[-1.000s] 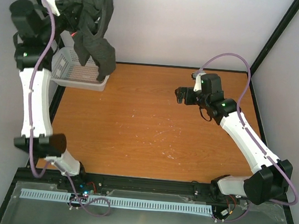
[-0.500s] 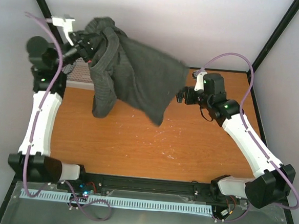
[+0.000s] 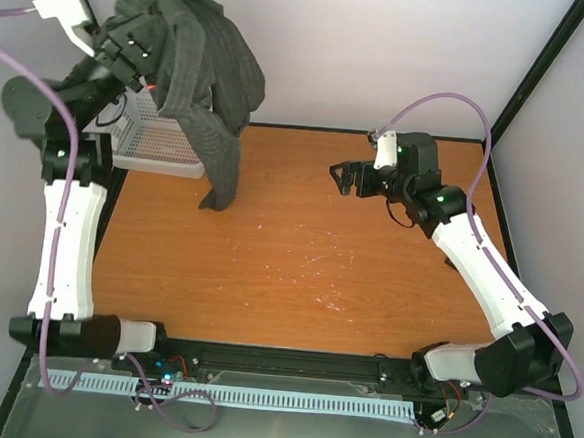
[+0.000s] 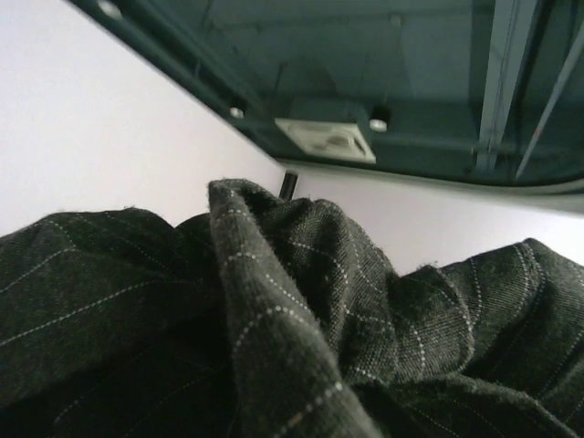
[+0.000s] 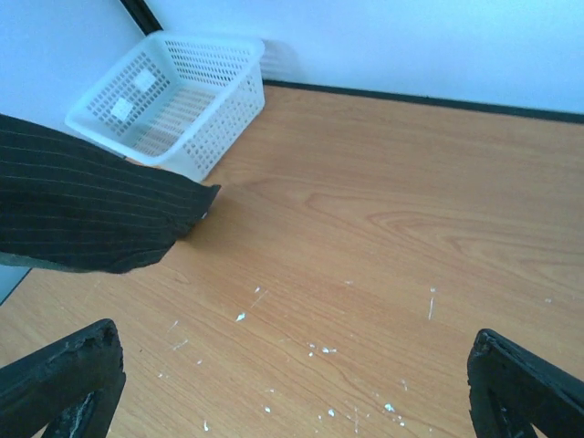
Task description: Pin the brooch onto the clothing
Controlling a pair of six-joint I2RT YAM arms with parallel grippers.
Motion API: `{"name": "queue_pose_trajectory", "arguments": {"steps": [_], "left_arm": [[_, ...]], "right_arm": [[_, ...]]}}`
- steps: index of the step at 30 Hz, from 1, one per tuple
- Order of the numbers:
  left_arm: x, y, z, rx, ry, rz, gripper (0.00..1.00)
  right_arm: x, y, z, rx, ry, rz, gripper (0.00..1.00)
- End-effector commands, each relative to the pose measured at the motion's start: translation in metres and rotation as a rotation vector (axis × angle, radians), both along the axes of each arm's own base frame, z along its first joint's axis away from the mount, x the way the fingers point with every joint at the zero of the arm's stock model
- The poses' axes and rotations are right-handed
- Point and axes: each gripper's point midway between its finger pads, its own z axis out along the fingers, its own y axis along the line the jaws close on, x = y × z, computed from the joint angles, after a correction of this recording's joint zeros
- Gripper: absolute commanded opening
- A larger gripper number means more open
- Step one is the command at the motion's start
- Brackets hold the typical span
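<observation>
The clothing [image 3: 197, 67], a dark pinstriped shirt, hangs bunched in the air at the back left. Its lowest end dangles to the table beside the basket. My left gripper [image 3: 141, 56] is raised high and shut on the shirt's top. In the left wrist view folds of the clothing [image 4: 292, 319] cover the fingers entirely. My right gripper [image 3: 343, 175] hovers over the right middle of the table, open and holding nothing. In the right wrist view, the right gripper [image 5: 292, 365] faces the hanging end of the clothing [image 5: 82, 210] at the left. The brooch, small and dark, is partly hidden behind the right forearm at the table's right.
A white perforated basket [image 3: 162, 145] stands at the table's back left corner, also seen as the basket [image 5: 173, 100] in the right wrist view. The wooden table [image 3: 300, 250] has small white flecks. Black frame posts and pale walls enclose the back and sides.
The left arm swung the clothing out to the right over the table, then pulled it back up and left; it now hangs narrower. The right gripper shifted slightly left.
</observation>
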Motion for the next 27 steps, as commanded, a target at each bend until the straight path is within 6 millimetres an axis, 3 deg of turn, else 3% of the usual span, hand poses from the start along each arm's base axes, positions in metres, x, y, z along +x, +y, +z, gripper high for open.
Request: {"name": "queue_pose_trajectory", "arguments": {"steps": [1,4,5,8,12,14,18,21,27], "left_arm": [[0.001,0.027,0.015,-0.24,0.137,0.08,0.01],[0.017,0.034,-0.022,-0.332,0.264,0.065,0.01],[0.027,0.035,-0.043,-0.359,0.327,0.051,0.01],[0.04,0.032,-0.074,-0.393,0.424,0.004,0.01],[0.059,0.026,-0.105,-0.382,0.54,-0.031,0.01],[0.065,0.025,-0.118,-0.379,0.575,-0.032,0.01],[0.073,0.027,-0.142,-0.378,0.634,0.002,0.01],[0.077,0.025,-0.156,-0.381,0.677,-0.009,0.01],[0.082,0.021,-0.183,-0.382,0.76,-0.035,0.01]], "right_arm": [[-0.007,0.004,0.04,0.016,-0.097,0.057,1.0],[-0.036,0.04,0.068,0.158,-0.154,0.283,1.0],[-0.048,0.056,0.074,0.209,-0.161,0.367,1.0],[-0.078,0.099,0.076,0.288,-0.175,0.56,1.0],[-0.112,0.149,0.063,0.273,-0.164,0.718,1.0],[-0.11,0.156,0.056,0.238,-0.152,0.699,1.0],[-0.078,0.133,0.041,0.089,-0.186,0.489,1.0],[-0.072,0.129,0.045,0.052,-0.192,0.464,1.0],[-0.089,0.185,0.065,0.222,-0.154,0.668,0.93]]}}
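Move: The clothing hangs from the shut left fingers, its middle about 20 cm below that hand, 8 cm to its right and 5 cm ahead. From the open right hand, its middle is some 26 cm to the left, level in reach and 15 cm higher. The empty basket stands about 20 cm ahead of the right hand, 45 cm left and 25 cm lower. Left hand lowers gripped clothing 20 cm and forward as the open right swings 15 cm left-back towards it. ##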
